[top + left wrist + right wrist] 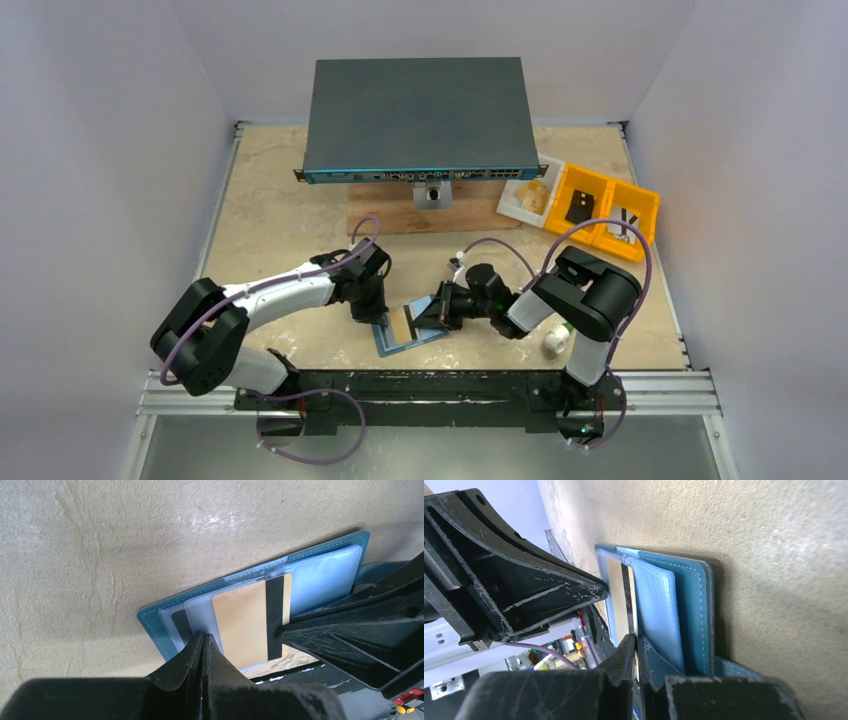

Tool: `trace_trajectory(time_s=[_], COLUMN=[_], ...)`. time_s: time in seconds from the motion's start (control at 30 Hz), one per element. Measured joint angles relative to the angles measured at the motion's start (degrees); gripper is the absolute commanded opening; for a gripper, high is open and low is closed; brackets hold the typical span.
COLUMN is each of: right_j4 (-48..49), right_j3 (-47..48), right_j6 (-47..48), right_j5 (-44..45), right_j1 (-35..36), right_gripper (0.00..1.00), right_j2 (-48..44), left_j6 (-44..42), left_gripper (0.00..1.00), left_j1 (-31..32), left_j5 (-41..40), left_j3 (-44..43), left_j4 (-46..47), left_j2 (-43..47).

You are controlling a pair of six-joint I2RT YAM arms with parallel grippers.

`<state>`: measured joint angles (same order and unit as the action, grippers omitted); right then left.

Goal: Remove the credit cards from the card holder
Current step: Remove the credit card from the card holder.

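The steel-blue card holder (388,346) (150,617) (694,605) lies open on the table near the front edge. A tan credit card (402,322) (240,625) (615,592) with a black stripe sticks partway out of its clear sleeves. My right gripper (420,318) (635,639) (280,629) is shut on the card's striped edge. My left gripper (378,318) (205,637) is shut with nothing between its fingers. Its tips press down on the sleeves at the holder's left side. A second, dark card (180,622) shows inside a sleeve.
A large dark grey box (420,115) stands on a wooden board (400,215) at the back. Yellow bins (600,210) and a white tray (525,195) sit at the back right. A small white object (555,342) lies by the right arm's base.
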<state>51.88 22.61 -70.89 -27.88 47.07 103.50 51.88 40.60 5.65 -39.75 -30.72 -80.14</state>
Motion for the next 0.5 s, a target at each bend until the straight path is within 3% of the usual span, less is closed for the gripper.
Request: trace_trajectory(time_s=[0.03,0.23,0.4,0.5], right_j4=[-0.6,-3.1,-2.6,-2.5], right_j3=[-0.1,-0.1,2.2,3.2], right_j6=[0.2,2.2,3.1,3.4], right_j5=[0.2,0.0,-1.5,-2.1], right_j1=[-0.1,-0.9,-1.0,-1.0], right_gripper=[0.00,0.29,0.32,0.25], right_j2=[-0.4,-1.8,-0.3,0.5], left_j6=[0.0,-0.1,-0.4,-0.5], left_gripper=[0.00,0.00,0.00,0.00], left_j1=[0.0,-0.1,-0.1,-0.1], left_j5=[0.0,0.1,0.3,0.6], left_j3=[0.0,-0.2,-0.7,-0.9], left_j4=[0.0,-0.1,-0.4,-0.5], left_j2=[0.0,-0.3,-0.9,-1.2])
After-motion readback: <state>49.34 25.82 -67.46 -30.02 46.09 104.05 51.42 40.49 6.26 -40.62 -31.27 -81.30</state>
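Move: The right fingertips already pinch the tan card's right edge, its middle about 3 cm to their left and 1 cm ahead; the card holder's middle lies directly under them, some 1 cm back. From the left hand's closed tips, on the holder's left pocket, the card's middle lies about 3 cm to the right, level ahead; the holder's middle is about 5 cm right and 1 cm back. Right hand tugs the card half a centimetre right, opens slightly, shifts 1.5 cm left over it; left stays pressing. ##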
